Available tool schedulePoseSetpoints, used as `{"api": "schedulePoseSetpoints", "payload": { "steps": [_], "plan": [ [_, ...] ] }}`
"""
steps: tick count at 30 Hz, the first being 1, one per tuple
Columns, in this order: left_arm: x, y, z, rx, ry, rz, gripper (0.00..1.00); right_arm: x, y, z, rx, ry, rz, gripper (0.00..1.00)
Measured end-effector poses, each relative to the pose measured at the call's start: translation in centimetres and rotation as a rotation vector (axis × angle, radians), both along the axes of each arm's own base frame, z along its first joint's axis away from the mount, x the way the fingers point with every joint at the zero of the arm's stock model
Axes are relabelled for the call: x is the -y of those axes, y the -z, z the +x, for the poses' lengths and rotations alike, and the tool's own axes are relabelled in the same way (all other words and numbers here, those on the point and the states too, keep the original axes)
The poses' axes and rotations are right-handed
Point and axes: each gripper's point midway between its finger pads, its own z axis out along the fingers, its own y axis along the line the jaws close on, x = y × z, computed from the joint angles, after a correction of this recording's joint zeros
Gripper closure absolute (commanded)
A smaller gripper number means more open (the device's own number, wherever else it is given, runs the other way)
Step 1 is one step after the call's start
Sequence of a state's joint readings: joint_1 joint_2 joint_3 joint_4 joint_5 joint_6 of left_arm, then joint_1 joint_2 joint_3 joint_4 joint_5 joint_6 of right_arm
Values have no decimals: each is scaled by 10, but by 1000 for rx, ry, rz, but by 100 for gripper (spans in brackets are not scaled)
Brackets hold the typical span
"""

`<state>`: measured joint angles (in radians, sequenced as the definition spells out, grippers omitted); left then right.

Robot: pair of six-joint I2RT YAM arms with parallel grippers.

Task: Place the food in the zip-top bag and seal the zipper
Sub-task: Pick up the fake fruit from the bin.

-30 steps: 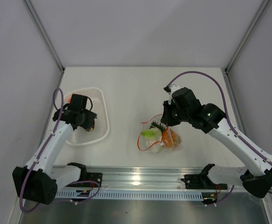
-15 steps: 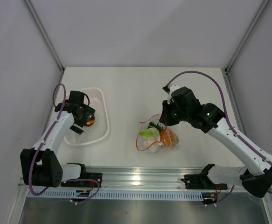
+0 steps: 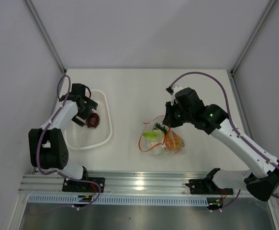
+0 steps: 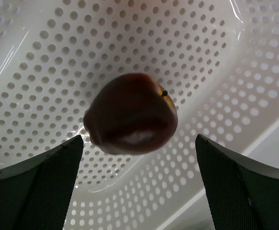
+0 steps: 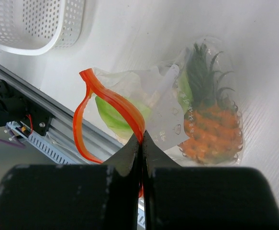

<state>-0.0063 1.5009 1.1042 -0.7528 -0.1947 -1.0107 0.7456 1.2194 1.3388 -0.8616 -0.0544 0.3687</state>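
A dark red-purple piece of food (image 4: 132,115) lies loose on the floor of the white mesh basket (image 3: 89,138). My left gripper (image 4: 139,189) hovers open just above it, a finger on each side and neither touching. From overhead that piece (image 3: 94,120) sits right beside the left gripper (image 3: 85,114). The zip-top bag (image 3: 164,143) lies mid-table with its mouth gaping. Inside are an orange pineapple (image 5: 211,132) and a pale green leafy vegetable (image 5: 111,112). My right gripper (image 5: 141,136) is shut on the red-orange zipper (image 5: 115,103), holding the upper lip up.
The basket's corner (image 5: 29,24) shows at the right wrist view's top left. The metal rail (image 3: 139,184) with both arm bases runs along the near edge, close to the bag's mouth. Walls enclose the table on the left, back and right.
My left gripper opened wide and swung toward the basket's far left side, uncovering the dark red piece. The right gripper and bag shifted only slightly.
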Motion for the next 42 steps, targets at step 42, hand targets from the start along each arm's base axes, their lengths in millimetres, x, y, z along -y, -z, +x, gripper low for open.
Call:
{"api": "schedulePoseSetpoints", "payload": {
  "steps": [42],
  "plan": [
    [27, 45, 14, -83, 116, -65, 0, -5, 6, 4, -16, -12, 14, 100]
  ]
}}
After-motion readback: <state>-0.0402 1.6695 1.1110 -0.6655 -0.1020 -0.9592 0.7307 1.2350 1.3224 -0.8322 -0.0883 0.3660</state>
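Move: The dark red fruit sits in the bin almost under the left hand's open fingers, roughly level with the hand point, 1 cm to its right and 6 cm below. The bin's right wall is about 10 cm to the hand's right and level with it; the far rim is about 13 cm ahead, 2 cm left. From the right hand, the fruit lies some 35 cm left, 11 cm ahead and 21 cm below. The left hand, fingers wide open, sinks about 4.5 cm around the dark red fruit, then pushes it right. ##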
